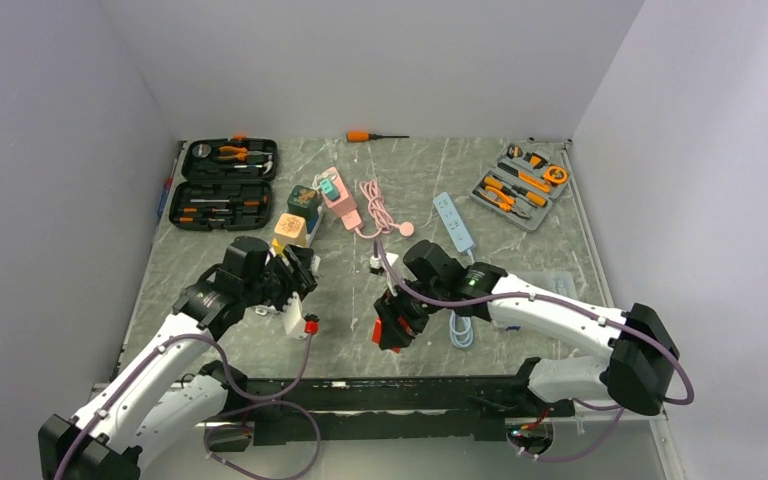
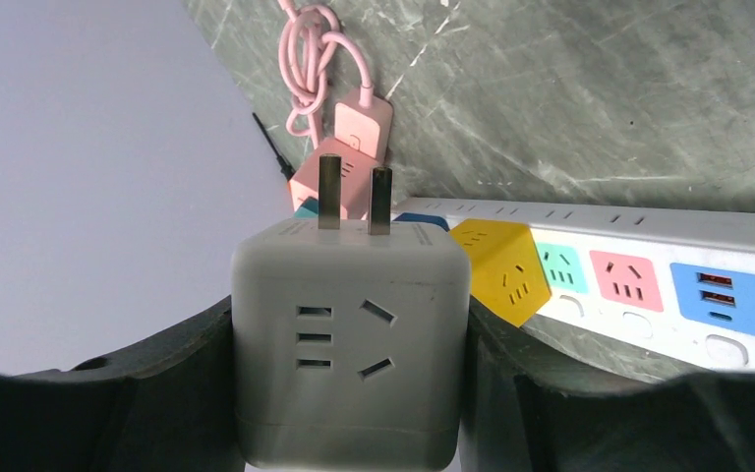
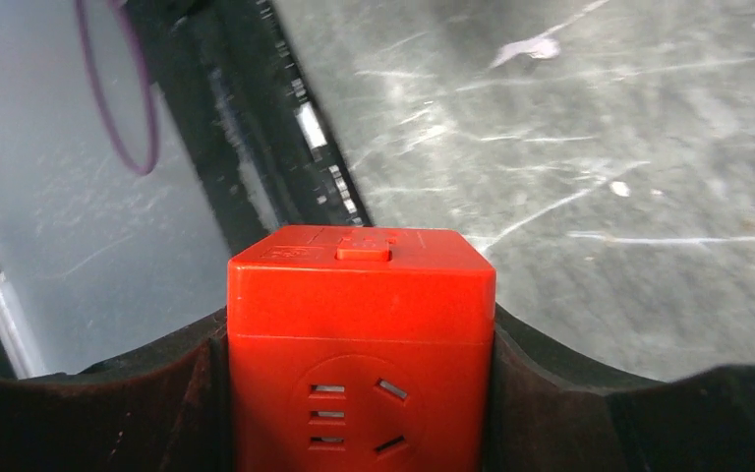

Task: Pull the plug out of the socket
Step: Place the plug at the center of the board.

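A grey cube plug (image 2: 351,339) sits between the black fingers (image 2: 157,383) of my left gripper (image 1: 290,268), which is shut on its two sides. Its two metal prongs (image 2: 354,197) point away from the camera, bare and in nothing. My right gripper (image 1: 395,325) is shut on a red cube socket (image 3: 361,324), seen in the top view as the red cube socket (image 1: 388,332), held low above the table's near middle. The grey plug and the red socket are apart, one in each gripper.
A white power strip (image 2: 639,285) with coloured outlets and a yellow cube (image 2: 499,264) lies beyond the left gripper, and a pink power strip (image 2: 359,123) with its coiled cable lies further back. A light-blue strip (image 1: 454,221), two tool cases (image 1: 223,184) (image 1: 518,186) and a screwdriver (image 1: 375,135) lie toward the back.
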Motion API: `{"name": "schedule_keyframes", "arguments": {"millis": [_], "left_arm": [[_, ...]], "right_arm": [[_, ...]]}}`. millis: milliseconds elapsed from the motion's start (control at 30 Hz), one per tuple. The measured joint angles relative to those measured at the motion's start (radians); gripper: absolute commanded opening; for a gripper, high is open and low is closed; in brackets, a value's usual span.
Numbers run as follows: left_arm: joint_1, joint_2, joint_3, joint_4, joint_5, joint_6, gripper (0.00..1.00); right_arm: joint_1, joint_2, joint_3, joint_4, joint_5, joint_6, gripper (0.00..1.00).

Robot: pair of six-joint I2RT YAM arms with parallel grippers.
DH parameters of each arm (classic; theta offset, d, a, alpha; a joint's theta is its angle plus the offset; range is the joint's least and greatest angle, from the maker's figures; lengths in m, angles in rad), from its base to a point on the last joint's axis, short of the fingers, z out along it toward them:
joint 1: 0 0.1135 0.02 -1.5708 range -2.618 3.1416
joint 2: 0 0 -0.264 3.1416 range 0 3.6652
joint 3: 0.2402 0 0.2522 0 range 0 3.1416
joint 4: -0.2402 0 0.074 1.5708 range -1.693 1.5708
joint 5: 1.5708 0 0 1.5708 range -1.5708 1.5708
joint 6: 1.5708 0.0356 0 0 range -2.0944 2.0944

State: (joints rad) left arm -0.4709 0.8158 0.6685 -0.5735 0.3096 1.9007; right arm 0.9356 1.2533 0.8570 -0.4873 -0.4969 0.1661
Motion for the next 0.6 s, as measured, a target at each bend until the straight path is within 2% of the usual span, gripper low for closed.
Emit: {"name": "schedule_keyframes", "arguments": {"millis": [100, 133, 333, 367, 433, 533, 600], "left_arm": [[0.000, -0.018, 0.000, 0.001, 0.007, -0.007, 0.00], [0.000, -0.024, 0.000, 0.001, 0.011, -0.012, 0.00], [0.000, -0.082, 0.000, -0.010, 0.065, -0.040, 0.00], [0.000, -0.097, 0.000, -0.019, 0.079, -0.039, 0.00], [0.000, -0.119, 0.000, -0.034, 0.099, -0.037, 0.00], [0.000, -0.135, -0.006, -0.045, 0.124, -0.034, 0.00], [-0.003, -0.138, -0.018, -0.045, 0.136, -0.032, 0.00]], "right_arm": [[-0.011, 0.013, 0.000, 0.000, 0.107, 0.025, 0.00], [-0.019, 0.032, 0.002, -0.001, 0.153, 0.037, 0.04], [-0.049, 0.230, 0.011, -0.004, 0.460, 0.134, 0.06], [-0.050, 0.249, 0.007, -0.002, 0.501, 0.152, 0.11], [-0.051, 0.264, -0.006, 0.003, 0.570, 0.185, 0.27], [-0.055, 0.273, -0.024, 0.019, 0.664, 0.241, 0.37], [-0.056, 0.280, -0.035, 0.032, 0.719, 0.278, 0.48]]}}
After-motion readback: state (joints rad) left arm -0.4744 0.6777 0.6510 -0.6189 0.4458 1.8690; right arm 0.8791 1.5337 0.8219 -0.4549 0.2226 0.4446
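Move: The right gripper, already holding the red plug, is bound for the bare patch of board about 11 cm ahead, 8 cm to its right and 12 cm below. From that hand, the light-blue cable coil lies roughly 8 cm ahead and 15 cm right, its round plug some 15 cm ahead and 13 cm right, both about 13 cm down. From the left gripper, which holds the white plug, that patch is about 23 cm right, 3 cm back and 18 cm below. Swing the right gripper down, forward and to the right, roughly 10 cm down and as far forward, carrying the red plug towards the bare board beside the blue coil. Tip its left-leaning fingers steeply downward as you turn the hand clockwise nearly 40 degrees; keep the grip. Meanwhile draw the left gripper back some 3 cm and slightly up, still holding the white plug. ##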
